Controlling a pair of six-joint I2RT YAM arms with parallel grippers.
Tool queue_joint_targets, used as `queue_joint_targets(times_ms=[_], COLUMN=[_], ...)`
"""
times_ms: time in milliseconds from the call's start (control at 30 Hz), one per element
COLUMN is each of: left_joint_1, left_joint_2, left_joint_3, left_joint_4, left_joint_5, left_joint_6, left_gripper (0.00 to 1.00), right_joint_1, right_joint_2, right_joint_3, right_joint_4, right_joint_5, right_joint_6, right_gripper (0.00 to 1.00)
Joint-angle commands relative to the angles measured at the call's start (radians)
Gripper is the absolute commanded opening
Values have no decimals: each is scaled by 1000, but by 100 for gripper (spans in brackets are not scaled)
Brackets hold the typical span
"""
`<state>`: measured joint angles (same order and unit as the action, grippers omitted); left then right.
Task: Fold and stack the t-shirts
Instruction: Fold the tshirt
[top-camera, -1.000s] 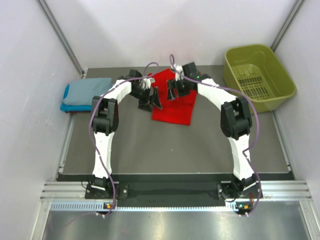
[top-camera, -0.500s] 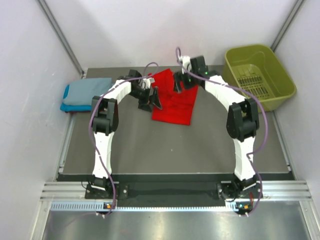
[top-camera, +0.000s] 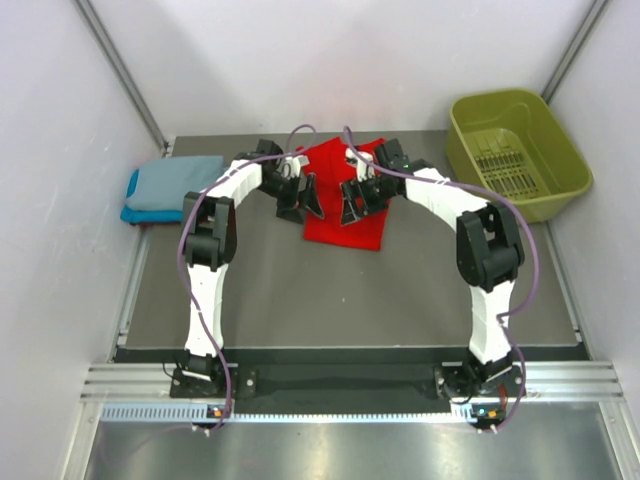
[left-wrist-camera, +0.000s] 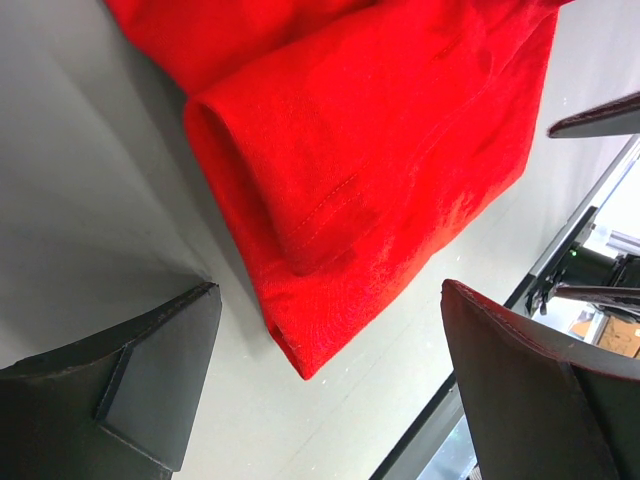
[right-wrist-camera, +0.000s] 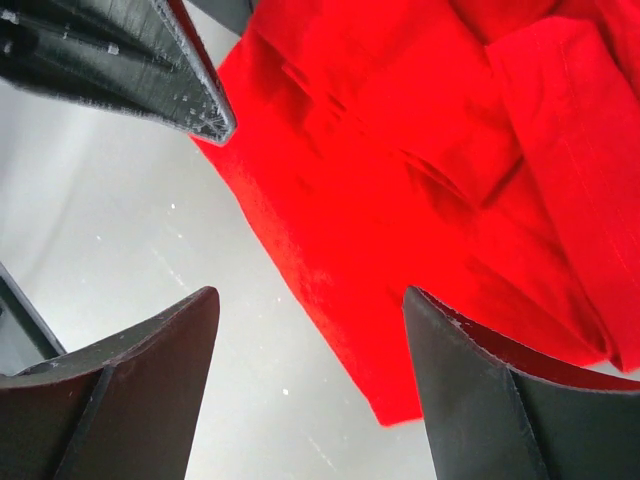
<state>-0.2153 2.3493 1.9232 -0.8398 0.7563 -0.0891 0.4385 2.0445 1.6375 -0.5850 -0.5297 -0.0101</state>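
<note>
The red t-shirt (top-camera: 352, 230) lies folded on the grey table, behind the middle. My left gripper (top-camera: 302, 206) stands open at the shirt's left edge. In the left wrist view the red t-shirt (left-wrist-camera: 380, 150) has a folded sleeve, and one corner lies between the dark fingers (left-wrist-camera: 130, 385) of my left gripper (left-wrist-camera: 330, 385). My right gripper (top-camera: 357, 204) hovers open over the shirt's middle. In the right wrist view a near corner of the red t-shirt (right-wrist-camera: 420, 190) sits by my right gripper (right-wrist-camera: 310, 385). A folded grey-blue t-shirt (top-camera: 182, 178) rests on a turquoise one (top-camera: 134, 212) at the far left.
An olive-green plastic basket (top-camera: 560, 165) stands at the back right corner. White walls close in the table on the left, back and right. A finger of the left gripper (right-wrist-camera: 150, 60) shows at the top left of the right wrist view.
My right gripper lifted back toward the far side, then came forward and down over the red shirt's middle. The left arm and the shirts have not moved.
</note>
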Motion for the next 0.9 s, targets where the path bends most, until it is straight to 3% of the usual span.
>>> queue_joint_targets(times_ms=[0,433,867], left_joint_1=[8,11,14], left_joint_2=[18,13,13], left_joint_3=[-39,-49,-55], left_joint_4=[21,27,27], left_joint_5=[-71,-72,-83], left_joint_6=[22,19,15], left_gripper=[98,97,97], right_joint_1=[17,71,-29], right_joint_2=[49,149,278], right_joint_3=[68,104,327], right_joint_4=[31,48,43], right_joint_5=[-32,32,171], right_joint_6=[4,44,18], right_gripper=[75,76,77])
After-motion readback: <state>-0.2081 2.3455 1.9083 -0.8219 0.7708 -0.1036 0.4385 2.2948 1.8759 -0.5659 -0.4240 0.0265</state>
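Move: My right hand hovers open over the folded red t-shirt. The loose edge of its top layer is about 5 cm to the left, level fore and aft, some 7 cm below. The shirt's near left corner lies some 12 cm left and 7 cm back, its near right corner about 5 cm right and 9 cm back. From my left hand that loose edge is about 6 cm right, 1 cm ahead and 4 cm down. I dip my right hand about 5 cm down onto the t-shirt, easing some 3 cm left on the way. Then, staying low with the fingers still apart, I sweep about 7 cm forward and slightly right, catching the loose top layer with the fingers and pushing it out ahead, away from the shirt's near edge. ##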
